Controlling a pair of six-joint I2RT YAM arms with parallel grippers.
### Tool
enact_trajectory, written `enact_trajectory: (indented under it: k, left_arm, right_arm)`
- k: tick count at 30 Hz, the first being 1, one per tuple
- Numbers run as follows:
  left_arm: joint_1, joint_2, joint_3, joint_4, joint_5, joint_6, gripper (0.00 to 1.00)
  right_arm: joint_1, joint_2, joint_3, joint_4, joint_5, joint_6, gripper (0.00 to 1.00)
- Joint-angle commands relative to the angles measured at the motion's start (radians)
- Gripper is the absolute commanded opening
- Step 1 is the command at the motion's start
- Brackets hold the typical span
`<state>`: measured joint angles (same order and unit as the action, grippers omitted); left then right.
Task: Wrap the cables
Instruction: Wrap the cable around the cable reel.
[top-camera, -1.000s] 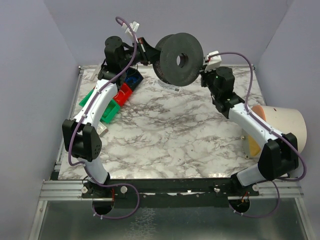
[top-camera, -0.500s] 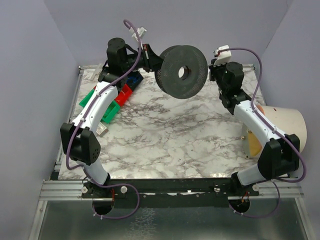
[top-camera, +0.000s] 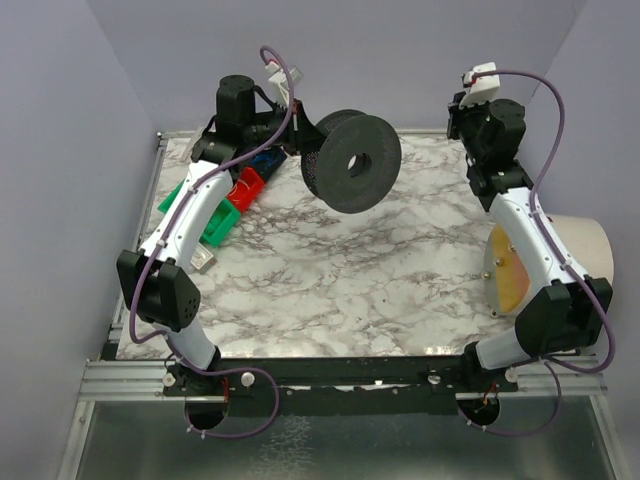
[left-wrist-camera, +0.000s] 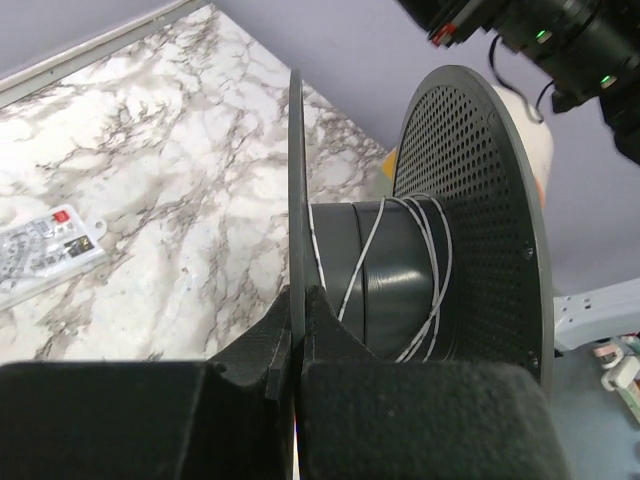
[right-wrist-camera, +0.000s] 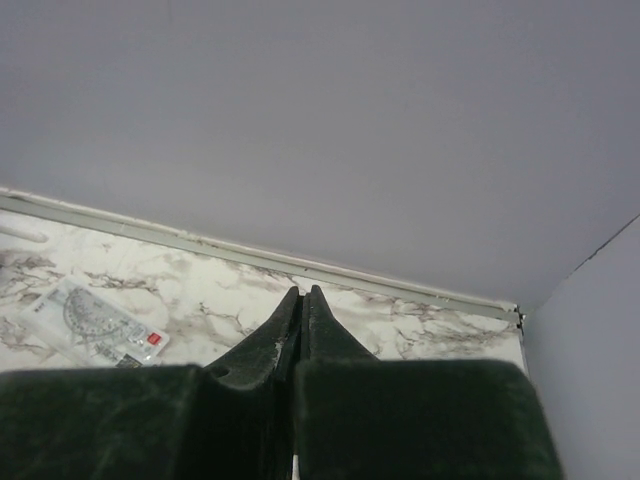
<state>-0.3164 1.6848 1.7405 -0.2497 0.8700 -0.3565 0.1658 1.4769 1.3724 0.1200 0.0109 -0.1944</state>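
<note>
The big black two-flanged spool (top-camera: 352, 160) hangs in the air over the back of the table, its centre hole facing the top camera. My left gripper (top-camera: 303, 135) is shut on the rim of its thin flange (left-wrist-camera: 296, 180); the fingertips (left-wrist-camera: 318, 305) pinch that edge. A few turns of thin cable (left-wrist-camera: 441, 262) cross the dark core, looking pale here, beside the perforated flange (left-wrist-camera: 470, 200). My right gripper (top-camera: 458, 118) is raised near the back right corner, apart from the spool. It is shut (right-wrist-camera: 302, 293) with nothing between its fingers.
Green (top-camera: 205, 215), red (top-camera: 245, 187) and blue (top-camera: 265, 160) bins sit under the left arm at the back left. A clear packet with a protractor (left-wrist-camera: 45, 250) (right-wrist-camera: 100, 325) lies on the marble near the back rail. A pale domed object (top-camera: 560, 250) stands at the right edge.
My right arm has drawn away from the spool, up and to the right toward the back corner. The left gripper has kept its hold, shifting the spool slightly down and toward the front.
</note>
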Motion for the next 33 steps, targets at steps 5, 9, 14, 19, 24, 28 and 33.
enact_trajectory:
  k: [5, 9, 14, 19, 24, 28, 33]
  left_arm:
    - [-0.031, -0.038, 0.079, -0.122, -0.078, 0.17, 0.0]
    - [-0.032, -0.015, 0.167, -0.168, -0.065, 0.202, 0.0]
    - [-0.033, 0.022, 0.276, -0.178, 0.031, 0.166, 0.0]
    - [-0.033, 0.05, 0.391, -0.143, 0.094, 0.108, 0.0]
    - [-0.033, 0.039, 0.357, -0.008, 0.141, -0.031, 0.0]
    - [-0.038, 0.029, 0.307, 0.107, 0.162, -0.13, 0.0]
    - [-0.045, 0.018, 0.276, 0.182, 0.174, -0.199, 0.0]
  right_arm:
    - [-0.029, 0.002, 0.081, -0.157, -0.31, -0.016, 0.0]
    - [-0.045, -0.022, 0.021, -0.173, -0.528, -0.037, 0.0]
    - [-0.094, -0.03, -0.131, -0.085, -0.804, -0.02, 0.22]
    - [-0.12, -0.004, -0.23, -0.002, -1.079, -0.094, 0.48]
    - [-0.091, 0.066, -0.216, -0.094, -1.258, -0.216, 0.62]
    - [-0.016, 0.101, -0.223, -0.147, -1.25, -0.309, 0.67]
    - [0.056, 0.149, -0.277, -0.002, -1.302, -0.269, 0.99]
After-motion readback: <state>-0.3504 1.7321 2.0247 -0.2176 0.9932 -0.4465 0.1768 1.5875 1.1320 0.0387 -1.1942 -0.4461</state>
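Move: The cable's loose end hangs under the cable reel, some 23 cm left of the empty right hand, about 9 cm back and 17 below. The reel's middle is roughly 23 cm left, 7 back and level; the ruler packet lies 12 cm ahead, 27 left, far below. The left hand pinches the near flange, with the reel's middle about 9 cm right and 2 back. Right swings left, down, back towards the hanging cable, opening, turning counter-clockwise 70 degrees; left raises reel 10 cm. ##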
